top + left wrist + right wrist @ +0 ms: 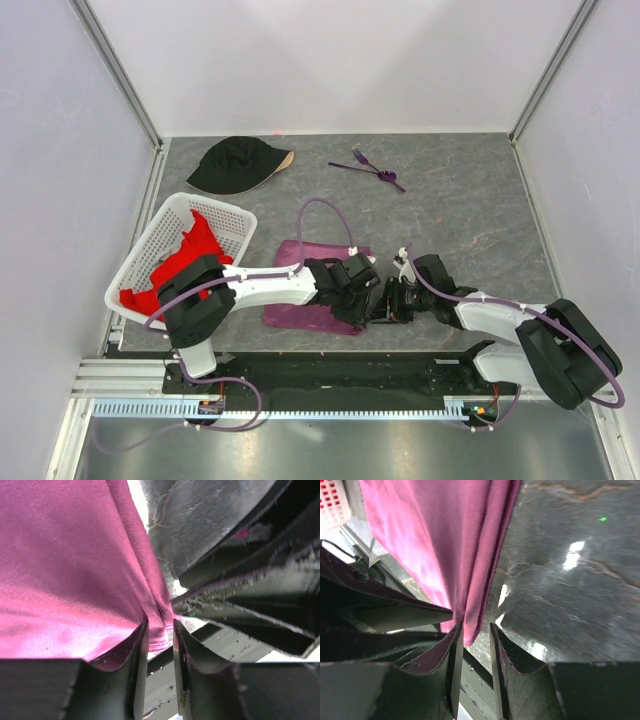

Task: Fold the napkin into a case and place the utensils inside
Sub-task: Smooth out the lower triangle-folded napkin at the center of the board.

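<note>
The plum-purple napkin [322, 250] lies flat near the table's front, partly under my left arm. Both grippers meet at its near-right corner. My left gripper [368, 303] [160, 625] has its jaws a narrow gap apart, and the napkin's [75, 570] corner sits between the tips. My right gripper [386, 302] [476, 627] also stands narrowly open. The napkin's [445, 540] edge lies against its left finger, with a gap to the other. The purple utensils [372, 168] lie at the back of the table, a fork among them. No case shape shows.
A black cap [235, 165] rests at the back left. A white lattice basket [150, 235] holding a red cloth [195, 250] stands at the left. The arms' mounting rail [330, 375] runs just in front of the napkin. White walls enclose three sides.
</note>
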`<state>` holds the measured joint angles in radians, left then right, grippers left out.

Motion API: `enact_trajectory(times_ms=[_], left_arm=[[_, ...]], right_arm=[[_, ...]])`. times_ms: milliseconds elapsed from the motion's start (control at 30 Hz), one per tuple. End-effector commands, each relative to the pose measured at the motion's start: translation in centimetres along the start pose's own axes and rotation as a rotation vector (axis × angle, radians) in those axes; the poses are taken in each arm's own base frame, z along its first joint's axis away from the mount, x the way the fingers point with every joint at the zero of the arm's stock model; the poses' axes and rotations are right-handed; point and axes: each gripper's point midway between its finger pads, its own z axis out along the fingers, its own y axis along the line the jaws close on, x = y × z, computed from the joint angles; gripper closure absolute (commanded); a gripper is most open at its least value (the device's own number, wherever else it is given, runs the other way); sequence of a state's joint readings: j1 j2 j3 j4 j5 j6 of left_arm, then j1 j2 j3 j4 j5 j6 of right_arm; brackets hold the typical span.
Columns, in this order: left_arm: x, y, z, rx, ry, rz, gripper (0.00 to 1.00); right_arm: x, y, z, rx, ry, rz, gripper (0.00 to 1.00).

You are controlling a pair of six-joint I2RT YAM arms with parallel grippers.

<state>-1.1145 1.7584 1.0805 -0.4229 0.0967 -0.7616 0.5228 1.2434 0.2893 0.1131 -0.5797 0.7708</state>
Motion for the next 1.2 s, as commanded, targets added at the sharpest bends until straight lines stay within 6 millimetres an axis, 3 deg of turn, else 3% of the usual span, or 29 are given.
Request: enact_trajectory(times_ms=[0, 467, 567, 600, 700, 833, 1000, 1167], left_arm=[[-1.0, -0.4, -0.2, -0.022, -0.031, -0.015, 0.73], [-0.5, -0.2, -0.2, -0.057, 0.003, -0.001, 0.64], [-0.5, -0.3, -0.2, -0.05, 0.007, 0.0, 0.79], [-0.6, -0.2, -0.3, -0.053, 0.0, 0.001, 0.88], [-1.1, -0.6, -0.8, -0.044, -0.019, 0.004, 0.94], [-1.3, -1.1, -1.0, -0.026, -0.021, 0.008, 0.98], [-1.3, -2.0, -1.1, 0.007, -0.012, -0.009, 0.98], [-0.6, -2.6, 0.0, 0.04, 0.016, -0.031, 0.98]], right_arm=[[0.2, 1.1, 0.3, -0.069, 0.011, -0.026, 0.66], [1.2, 0.7, 0.6, -0.077, 0.041, -0.017, 0.66], [1.3, 0.6, 0.6, -0.076, 0.041, -0.015, 0.67], [1.4, 0.6, 0.7, -0.075, 0.043, -0.012, 0.67], [1.7, 0.7, 0.8, -0.082, 0.051, -0.004, 0.67], [1.8, 1.0, 0.9, -0.095, 0.05, -0.01, 0.69], [2.1, 1.5, 1.0, -0.112, 0.052, -0.006, 0.83], [2.6, 1.1, 1.1, -0.112, 0.047, 0.028, 0.92]])
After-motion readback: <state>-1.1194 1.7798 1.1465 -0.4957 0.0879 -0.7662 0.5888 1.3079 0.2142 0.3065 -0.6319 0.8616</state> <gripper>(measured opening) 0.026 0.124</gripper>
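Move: Between the left hand's parted fingers, about 1 cm below its hand point, lies the napkin's near-right corner; the napkin's middle is some 8 cm ahead and 9 cm to the left of that hand, the napkin's far-right corner roughly 17 cm ahead and 2 cm to the right. From the right hand the near-right corner is about 2 cm back, 3 cm left and 1 cm down, and the napkin's middle some 8 cm ahead and 12 cm left. Closing fully on the napkin's near-right corner, the left hand stays almost in place, then lifts about 1 cm and eases right with the pinched cloth. The right hand, fingers part open, creeps some 2 cm back and 1.5 cm left to the same corner beside the left fingertips, and narrows its fingers on the corner's edge towards the end. ##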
